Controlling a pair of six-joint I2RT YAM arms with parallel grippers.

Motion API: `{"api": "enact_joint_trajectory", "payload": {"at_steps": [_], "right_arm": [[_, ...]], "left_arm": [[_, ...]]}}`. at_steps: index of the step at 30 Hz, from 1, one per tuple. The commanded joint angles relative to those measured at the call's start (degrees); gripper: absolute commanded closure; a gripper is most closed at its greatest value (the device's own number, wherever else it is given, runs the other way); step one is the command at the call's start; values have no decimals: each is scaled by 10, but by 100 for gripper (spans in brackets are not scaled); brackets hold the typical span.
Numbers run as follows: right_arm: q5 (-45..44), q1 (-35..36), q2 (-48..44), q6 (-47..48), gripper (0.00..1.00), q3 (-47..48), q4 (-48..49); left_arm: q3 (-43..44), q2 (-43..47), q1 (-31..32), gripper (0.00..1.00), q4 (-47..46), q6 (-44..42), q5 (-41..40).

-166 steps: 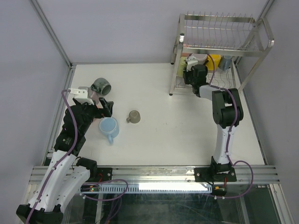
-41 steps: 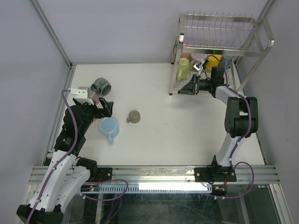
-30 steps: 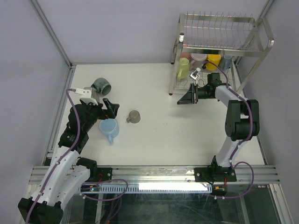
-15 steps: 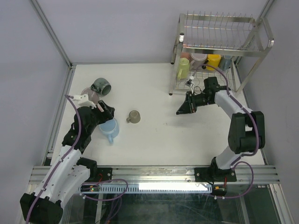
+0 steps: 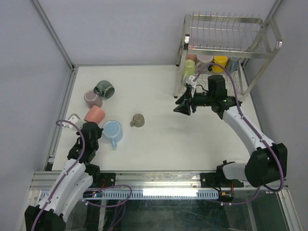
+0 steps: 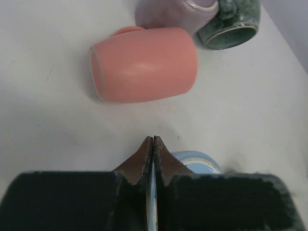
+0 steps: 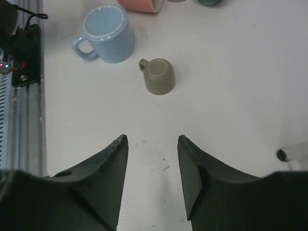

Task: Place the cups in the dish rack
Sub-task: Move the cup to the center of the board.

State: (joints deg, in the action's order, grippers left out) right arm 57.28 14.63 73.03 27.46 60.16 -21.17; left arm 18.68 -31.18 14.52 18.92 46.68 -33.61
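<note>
Five cups lie on the left of the table: a dark grey-green mug (image 5: 104, 88), a mauve cup (image 5: 92, 99), a salmon pink cup (image 5: 95, 114) on its side, a light blue mug (image 5: 112, 131) and a taupe cup (image 5: 138, 120). My left gripper (image 5: 93, 128) is shut and empty, just short of the salmon cup (image 6: 144, 65), with the blue mug (image 6: 197, 161) to its right. My right gripper (image 5: 182, 108) hangs open and empty over mid-table, pointing at the taupe cup (image 7: 160, 76). The dish rack (image 5: 226, 45) at the back right holds several cups on its lower shelf.
In the rack stand a pale yellow-green cup (image 5: 189, 67), a pinkish cup (image 5: 204, 60), a yellow cup (image 5: 220, 62) and a grey-blue cup (image 5: 233, 63). An aluminium rail (image 5: 159, 179) runs along the near edge. Walls close off the left and back.
My left arm drew back toward the near edge and its gripper shut on nothing. My right arm swung out from the rack over the table, and its jaws opened.
</note>
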Motion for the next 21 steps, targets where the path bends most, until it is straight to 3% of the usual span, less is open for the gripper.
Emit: {"api": "enact_joint_trajectory", "payload": {"at_steps": [1,6,12,21], "right_arm": [[-11,82,-2,-6,52,0,40],[-22,130,-5,21,54,5,8],[-27,217,23,96,55,3,-21],[-131,353,124,-45,53,23,64]], "left_arm": [[-15,-41,-6,100,-6,72,-52],[-24,-97,-6,100,-19,82,-3],[-47,-105,-6,100,-79,61,122],[-61,-124,7,100,-131,51,253]]}}
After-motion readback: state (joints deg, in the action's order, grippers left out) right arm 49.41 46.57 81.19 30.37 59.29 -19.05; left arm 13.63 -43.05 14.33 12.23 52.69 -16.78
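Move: From my left hand, the light blue cup, standing bottom-up, is some 6 cm to the right, about level front to back, its middle roughly 6 cm below my closed fingertips. The pink cup lies on its side about 7 cm ahead and 4 cm left; the small taupe cup stands around 17 cm right and 4 cm ahead. From my right hand the light blue cup is about 28 cm left, 4 cm back and 18 cm down; the taupe cup is 18 cm left, level. With fingers still shut, I drop my left hand about 7 cm beside the light blue cup's left wall, tipping the fingers down some 10 degrees, then sweep it right about 6 cm, the fingertips coming against that wall and pushing the cup along the board. Meanwhile my empty, half-open right hand swings back and left from the rack side, some 18 cm in all and sinking, towards the same cup, turning counter-clockwise. ##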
